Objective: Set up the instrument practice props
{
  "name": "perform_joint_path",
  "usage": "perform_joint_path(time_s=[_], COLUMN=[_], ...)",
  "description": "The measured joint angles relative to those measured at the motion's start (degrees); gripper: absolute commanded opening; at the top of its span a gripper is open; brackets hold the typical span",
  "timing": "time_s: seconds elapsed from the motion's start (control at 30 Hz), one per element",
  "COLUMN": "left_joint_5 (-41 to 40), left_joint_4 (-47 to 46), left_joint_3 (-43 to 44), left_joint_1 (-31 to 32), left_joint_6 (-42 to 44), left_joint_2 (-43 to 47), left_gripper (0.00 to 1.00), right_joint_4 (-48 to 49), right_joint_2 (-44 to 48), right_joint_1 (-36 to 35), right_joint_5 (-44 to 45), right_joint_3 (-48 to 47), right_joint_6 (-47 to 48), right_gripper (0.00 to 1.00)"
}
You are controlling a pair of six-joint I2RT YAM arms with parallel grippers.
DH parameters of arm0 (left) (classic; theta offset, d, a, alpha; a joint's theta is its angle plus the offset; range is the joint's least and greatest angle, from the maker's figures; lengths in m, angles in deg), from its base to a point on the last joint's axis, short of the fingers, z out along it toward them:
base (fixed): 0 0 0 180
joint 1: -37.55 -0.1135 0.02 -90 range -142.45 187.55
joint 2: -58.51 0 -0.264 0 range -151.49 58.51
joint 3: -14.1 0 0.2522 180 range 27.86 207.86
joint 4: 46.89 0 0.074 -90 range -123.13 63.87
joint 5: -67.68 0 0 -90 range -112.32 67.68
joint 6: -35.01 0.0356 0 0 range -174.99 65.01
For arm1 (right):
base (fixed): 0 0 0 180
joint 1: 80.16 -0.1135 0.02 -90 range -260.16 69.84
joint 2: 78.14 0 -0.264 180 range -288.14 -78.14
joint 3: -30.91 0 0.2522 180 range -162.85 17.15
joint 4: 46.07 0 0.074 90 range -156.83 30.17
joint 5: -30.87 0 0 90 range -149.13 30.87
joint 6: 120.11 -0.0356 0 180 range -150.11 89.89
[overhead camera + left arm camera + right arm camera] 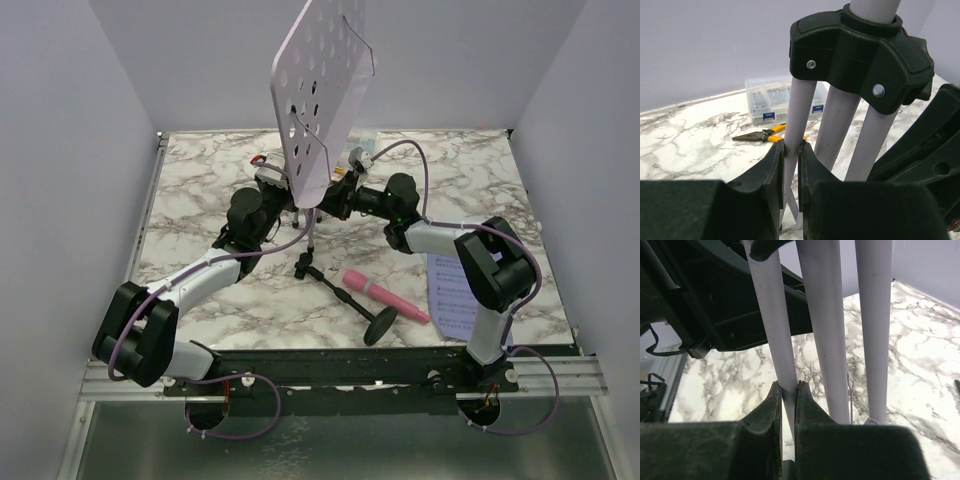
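Note:
The lilac perforated music-stand plate [322, 85] rises tilted on its tripod [312, 222] at the table's middle back. My left gripper [791, 146] is shut on one lilac tripod leg [799, 110], just below the black hub [860, 50]. My right gripper [788, 386] is shut on another lilac leg [774, 330] from the other side. The pink toy microphone [385, 297] lies on the table with its black round-base stand [380, 326] tipped over, in front of the tripod. A lavender sheet-music page [452, 295] lies flat at the right, partly under my right arm.
A clear plastic compartment box [771, 97] stands by the back wall, with yellow-handled pliers [762, 134] lying in front of it. White walls close in the marble table [200, 200] on three sides. The black rail [330, 365] runs along the near edge.

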Motion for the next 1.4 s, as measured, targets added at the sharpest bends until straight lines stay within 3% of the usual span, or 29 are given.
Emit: perform_joint_path(time_s=[0.27, 1.1, 1.4], left_joint_5=[-0.07, 0.28, -0.44], left_joint_4=[-0.02, -7.02, -11.96], left_joint_3=[-0.31, -4.70, -10.45], left_joint_1=[-0.11, -2.19, -2.78], left_joint_6=[3.26, 4.17, 3.17], left_joint_2=[0.81, 1.18, 4.15], left_gripper=[0.00, 0.00, 0.00], right_joint_4=[3.48, 12.61, 17.77], right_joint_2=[-0.04, -0.76, -3.61], right_joint_1=[-1.14, -12.48, -14.53], right_joint_5=[1.90, 27.54, 28.26], right_joint_3=[1.25, 7.06, 7.43], right_joint_6=[-5.57, -6.97, -6.27], right_gripper=[0.01, 0.00, 0.00])
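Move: Both grippers already pinch legs of the upright music stand. Its leg collar sits about 9 cm above and 4 cm right of the left hand and 2 ahead, and roughly 12 cm above, 3 left and 2 ahead of the right hand. Near table level, the black stand's middle is some 14 cm back and 7 right of the right hand, the pink tube 14 back and 18 right. The pliers lie about 20 cm ahead and 7 right of the left hand. Keep both grippers shut on the tripod legs and shift the music stand leftward and somewhat back towards the bases: the right hand about 6 cm, turning some 10 degrees clockwise and rolling its left side up as it goes, the left hand about 4 cm, going left first and drawing back only near the end while its fingertips tip up slightly. ##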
